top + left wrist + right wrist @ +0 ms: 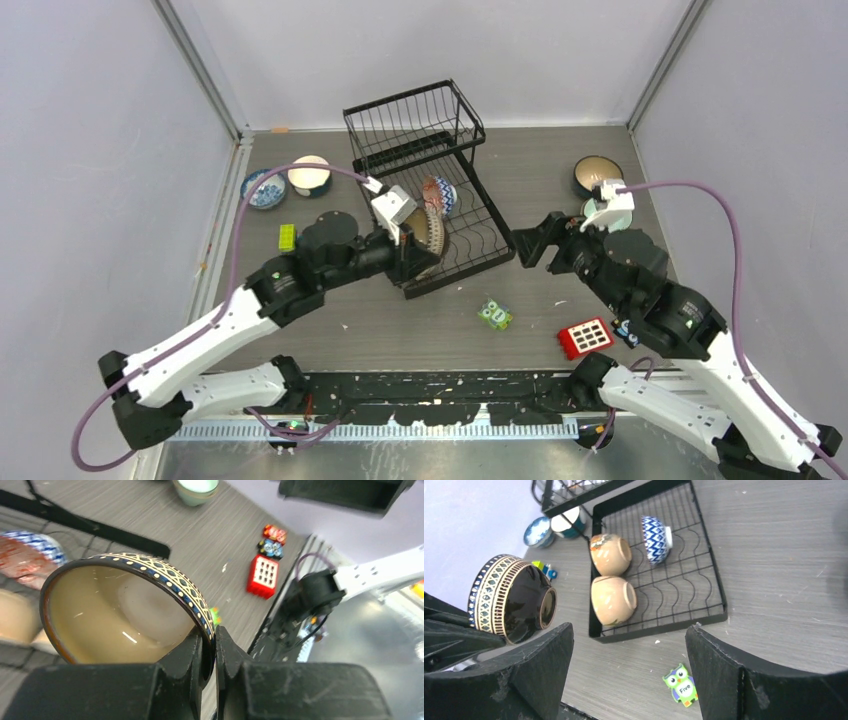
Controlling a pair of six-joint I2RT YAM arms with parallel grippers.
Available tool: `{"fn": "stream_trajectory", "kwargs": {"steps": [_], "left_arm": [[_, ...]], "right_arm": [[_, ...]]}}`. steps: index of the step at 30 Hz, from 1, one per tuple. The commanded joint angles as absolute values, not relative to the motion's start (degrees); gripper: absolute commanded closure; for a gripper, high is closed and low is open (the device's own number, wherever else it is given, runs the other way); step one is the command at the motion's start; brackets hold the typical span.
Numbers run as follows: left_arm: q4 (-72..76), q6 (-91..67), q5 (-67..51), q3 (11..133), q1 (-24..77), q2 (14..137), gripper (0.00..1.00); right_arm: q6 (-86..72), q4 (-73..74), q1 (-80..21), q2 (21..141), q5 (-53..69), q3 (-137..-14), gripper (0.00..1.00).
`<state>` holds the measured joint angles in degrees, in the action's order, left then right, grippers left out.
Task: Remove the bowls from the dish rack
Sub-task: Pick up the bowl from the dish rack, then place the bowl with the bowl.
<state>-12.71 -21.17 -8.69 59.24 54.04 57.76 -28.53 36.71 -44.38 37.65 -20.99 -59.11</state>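
My left gripper (214, 640) is shut on the rim of a dark brown bowl (125, 610) that has a gold-and-blue patterned band. It holds the bowl (428, 238) on its side over the front left corner of the black wire dish rack (455, 277). Two cream bowls (611, 600) (610, 554) and a blue-and-white bowl (655, 539) lie on their sides in the rack's lower tray (719, 595). My right gripper (522, 248) stands open and empty to the right of the rack, above the bare table.
On the table left of the rack stand a blue-patterned bowl (263, 187) and a teal bowl (310, 175). At the right stand a dark bowl (597, 175) and a mint green bowl (196, 487). An owl tile (494, 314), a red block (585, 337) and a green block (287, 237) lie loose.
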Motion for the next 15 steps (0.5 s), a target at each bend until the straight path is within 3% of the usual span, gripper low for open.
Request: {"fn": "stream_trajectory", "kwargs": {"steps": [1, 7, 15], "left_arm": [[-33.1, -7.0, -4.0, 66.3, 55.5, 53.8, 1.0], [-43.2, 2.6, 1.7, 69.7, 62.0, 53.4, 1.0], [-46.0, 17.4, 10.8, 66.4, 75.1, 56.5, 1.0]], "right_arm": [[-25.4, 41.7, -44.3, 44.3, -12.2, -68.5, 0.14], [-24.9, 47.3, -44.2, 52.7, -2.5, -77.1, 0.14], [-24.8, 51.9, -44.3, 59.4, 4.7, -81.5, 0.14]]}}
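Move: The left gripper already pinches the patterned bowl's rim above the rack. The near peach bowl lies about 13 cm ahead of the left hand, 2 cm left and 21 cm below. The empty right gripper has that bowl about 11 cm ahead, 19 cm left and 21 cm down; from the right hand, the zigzag bowl is some 25 cm ahead and 14 cm left, the owl toy 3 cm back, 2 cm left, both well below. Draw the left gripper back about 7 cm, left and down some 6 cm each, carrying the patterned bowl away from the zigzag bowl; tip the fingers downward, turn clockwise, and keep the rim pinched. Meanwhile swing the open right gripper left about 7 cm towards the near peach bowl, rising 3 cm then sinking again, turning roughly 20 degrees counter-clockwise and nosing down. ##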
